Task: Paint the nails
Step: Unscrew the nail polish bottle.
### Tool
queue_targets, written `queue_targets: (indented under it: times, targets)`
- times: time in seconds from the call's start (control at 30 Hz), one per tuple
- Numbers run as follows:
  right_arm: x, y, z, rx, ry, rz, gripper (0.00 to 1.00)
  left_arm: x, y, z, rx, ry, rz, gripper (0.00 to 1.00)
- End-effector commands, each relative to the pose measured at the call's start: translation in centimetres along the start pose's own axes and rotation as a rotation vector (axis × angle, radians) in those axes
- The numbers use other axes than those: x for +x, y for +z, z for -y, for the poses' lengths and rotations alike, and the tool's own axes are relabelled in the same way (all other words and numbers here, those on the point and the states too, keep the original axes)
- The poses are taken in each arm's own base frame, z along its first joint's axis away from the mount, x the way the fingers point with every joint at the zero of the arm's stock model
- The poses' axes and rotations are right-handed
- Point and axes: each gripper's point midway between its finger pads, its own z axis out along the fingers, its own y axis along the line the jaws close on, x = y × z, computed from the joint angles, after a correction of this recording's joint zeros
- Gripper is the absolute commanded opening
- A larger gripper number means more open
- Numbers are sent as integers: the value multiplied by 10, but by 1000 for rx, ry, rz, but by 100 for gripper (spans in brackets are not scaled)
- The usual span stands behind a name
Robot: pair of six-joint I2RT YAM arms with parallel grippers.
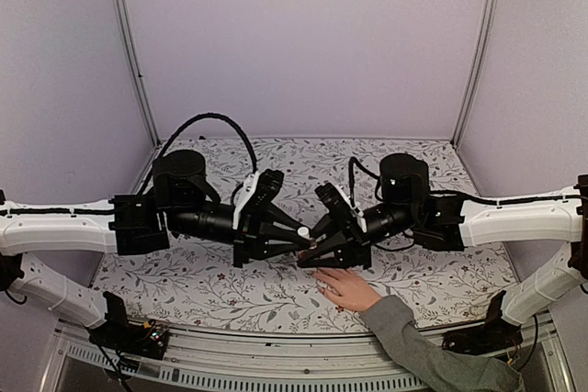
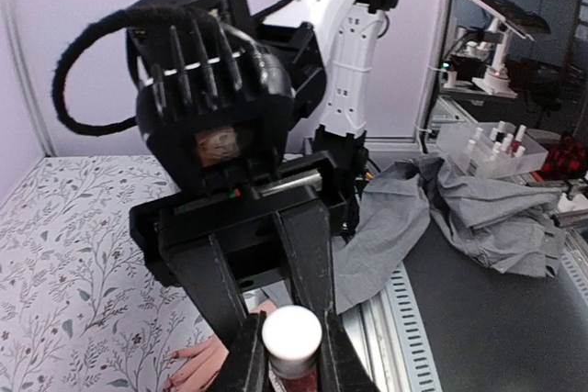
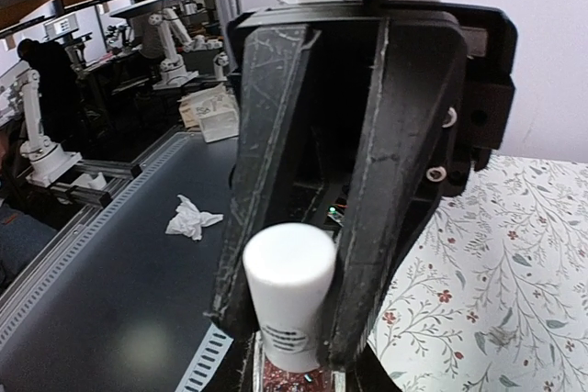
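A small polish bottle with a white cap [image 2: 292, 337] [image 3: 288, 277] hangs between the two arms above the table's middle. My left gripper [image 2: 292, 357] [image 1: 302, 241] is shut on the white cap. My right gripper [image 3: 289, 375] [image 1: 315, 251] is shut on the bottle's red glitter body [image 3: 292, 381] below the cap. A light-skinned hand [image 1: 345, 289] with a grey sleeve [image 1: 418, 348] lies flat on the cloth just below the grippers, its fingers [image 2: 197, 364] pointing left. The nails are too small to make out from above; one fingertip [image 2: 173, 380] looks dark.
A floral cloth [image 1: 230, 286] covers the table. Off its near edge lie a crumpled grey garment [image 2: 441, 218], a box of small bottles [image 2: 491, 149] and a white tissue [image 3: 191, 218] on the dark tabletop.
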Motion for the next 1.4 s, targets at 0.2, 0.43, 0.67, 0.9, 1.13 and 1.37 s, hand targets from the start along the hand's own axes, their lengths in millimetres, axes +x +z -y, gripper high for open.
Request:
queue_targets:
  times: [0.2, 0.43, 0.67, 0.9, 1.13, 1.37]
  targets:
    - [-16, -28, 77, 475, 48, 34, 0, -13, -14, -64, -387, -63, 66, 0]
    - [-21, -39, 103, 627, 73, 46, 0, -7, -24, -101, -602, -146, 57, 0]
    - [-24, -42, 127, 726, 67, 40, 0, -1, -24, -129, -750, -206, 34, 0]
    - [-21, -43, 137, 768, 44, -5, 0, 5, -38, -142, -860, -268, 48, 0]
    - [-13, -38, 133, 727, 48, -27, 0, -1, -39, -137, -833, -279, 68, 5]
    - [-15, -35, 118, 661, 44, -16, 0, -16, -47, -124, -776, -259, 85, 42]
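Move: The white cap of the nail polish bottle is already pinched between the left hand's fingertips, right at its hand point. The right hand keeps hold of the bottle's body at its own hand point, with the cap roughly 3 cm above. The model hand lies on the table about 8 cm to the right of the left hand, about level with it forward and some 22 cm lower. Cap and bottle travel forward together about 13 cm, away from the model hand, while the grippers counter-twist them: the left, pinching the cap, turns roughly 45 degrees counter-clockwise, and the right, gripping the body, turns some 40 degrees clockwise. The swing eases to a stop, then the left fingers begin to open around the cap; the right keeps its grip. ##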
